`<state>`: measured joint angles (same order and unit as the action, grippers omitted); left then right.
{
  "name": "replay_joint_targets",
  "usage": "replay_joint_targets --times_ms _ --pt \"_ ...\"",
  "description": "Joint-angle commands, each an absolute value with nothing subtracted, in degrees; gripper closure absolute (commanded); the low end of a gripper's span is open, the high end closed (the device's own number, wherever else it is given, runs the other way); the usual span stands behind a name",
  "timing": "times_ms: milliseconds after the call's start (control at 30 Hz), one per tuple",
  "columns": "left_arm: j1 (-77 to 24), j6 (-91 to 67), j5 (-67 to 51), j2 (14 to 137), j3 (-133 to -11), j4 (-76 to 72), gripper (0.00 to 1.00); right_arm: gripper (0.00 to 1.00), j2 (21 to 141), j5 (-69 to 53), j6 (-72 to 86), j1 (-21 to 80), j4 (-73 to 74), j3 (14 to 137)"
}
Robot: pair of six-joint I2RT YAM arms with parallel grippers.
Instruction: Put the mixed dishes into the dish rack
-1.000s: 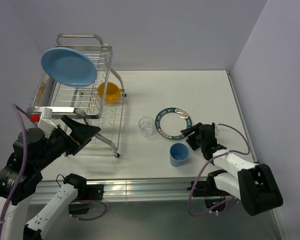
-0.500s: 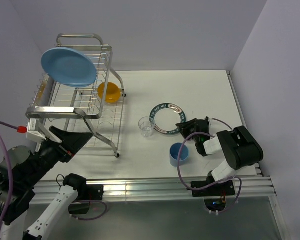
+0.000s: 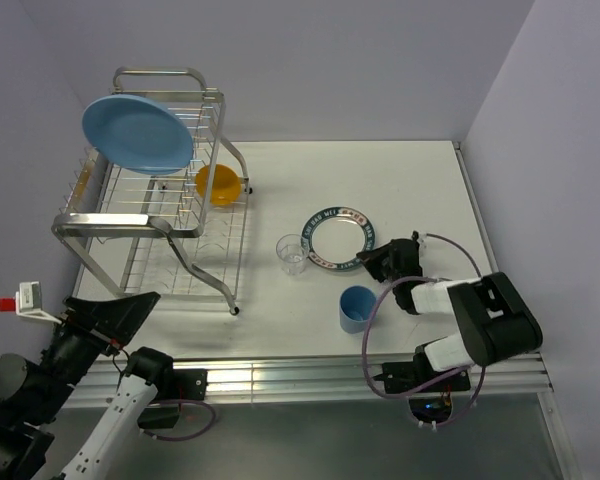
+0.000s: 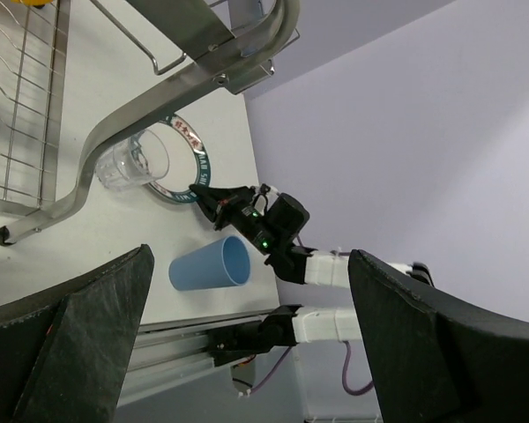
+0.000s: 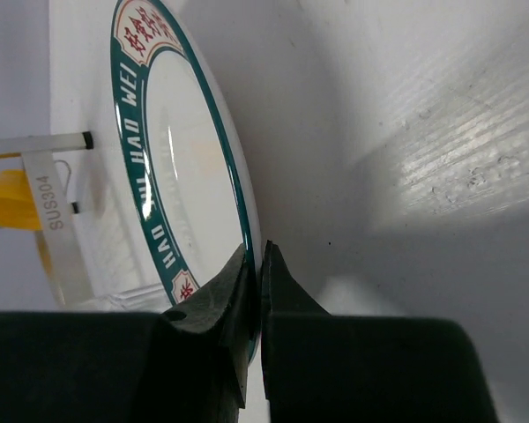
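The dish rack [image 3: 150, 215] stands at the left, its bent silver frame [image 4: 163, 110] also showing in the left wrist view. A light-blue plate [image 3: 137, 132] leans on its upper tier, and an orange-yellow bowl [image 3: 218, 184] sits at its right end. The white plate with the teal lettered rim [image 3: 342, 239] [image 5: 181, 167] lies mid-table. My right gripper [image 3: 378, 262] [image 5: 257, 264] is shut on its near-right rim. A clear glass [image 3: 293, 252] [image 4: 134, 161] stands left of that plate. The blue cup [image 3: 357, 308] [image 4: 209, 264] stands upright. My left gripper [image 3: 110, 315] [image 4: 247, 352] hangs open and empty at the near-left corner.
The white table [image 3: 420, 190] ends at walls behind and on the right. Its metal front rail [image 3: 280, 375] runs along the near edge. The right arm's cable [image 3: 470, 255] loops over the table beside the plate.
My right gripper has closed onto the white plate's rim. The left arm has drawn back from the rack toward the near-left corner, staying open.
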<state>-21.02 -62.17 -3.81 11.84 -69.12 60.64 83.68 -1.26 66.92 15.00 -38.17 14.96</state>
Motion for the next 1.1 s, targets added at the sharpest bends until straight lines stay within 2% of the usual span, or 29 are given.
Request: replay_joint_targets --times_ms 0,100,200,467,600,1067 --pt "-20.65 -60.91 -1.06 8.1 -68.29 61.34 0.01 1.0 75.26 5.44 56.98 15.38 -24.89 20.47" --pt "-20.57 -60.73 -0.35 6.25 -68.81 63.62 0.01 1.0 66.38 10.1 50.03 15.82 -17.68 25.12" --pt "-20.48 -61.69 5.61 3.44 -69.52 66.7 0.01 1.0 59.95 11.43 43.26 16.35 -15.03 29.78" --pt "-20.39 -65.13 11.78 -1.4 -65.4 68.91 0.01 1.0 52.39 8.1 24.56 20.91 -20.56 39.8" --pt "-20.39 -65.3 13.18 -1.67 -64.51 71.27 0.01 1.0 49.58 8.18 15.75 27.93 -23.37 45.34" --pt "-20.48 -67.32 14.41 -4.48 -63.99 76.9 0.01 1.0 61.78 -10.45 -4.38 37.87 -27.07 74.6"
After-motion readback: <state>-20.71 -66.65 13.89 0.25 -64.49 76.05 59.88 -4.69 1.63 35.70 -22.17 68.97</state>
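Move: The right fingers already pinch the patterned plate, its middle about 5 cm ahead and 5 cm left. The dish rack's upper tier lies roughly 38 cm left, 3 cm ahead and 28 cm up; the blue plate on it is 37 cm left, 4 cm ahead, 36 cm up. The glass stands 14 cm left, level with the hand. From the left hand the upper tier is some 26 cm ahead, 4 cm left and 6 cm below. Right hand raises the pinched plate some 50 cm, fingers tipping up about 80 degrees; left hand sinks leftward. ##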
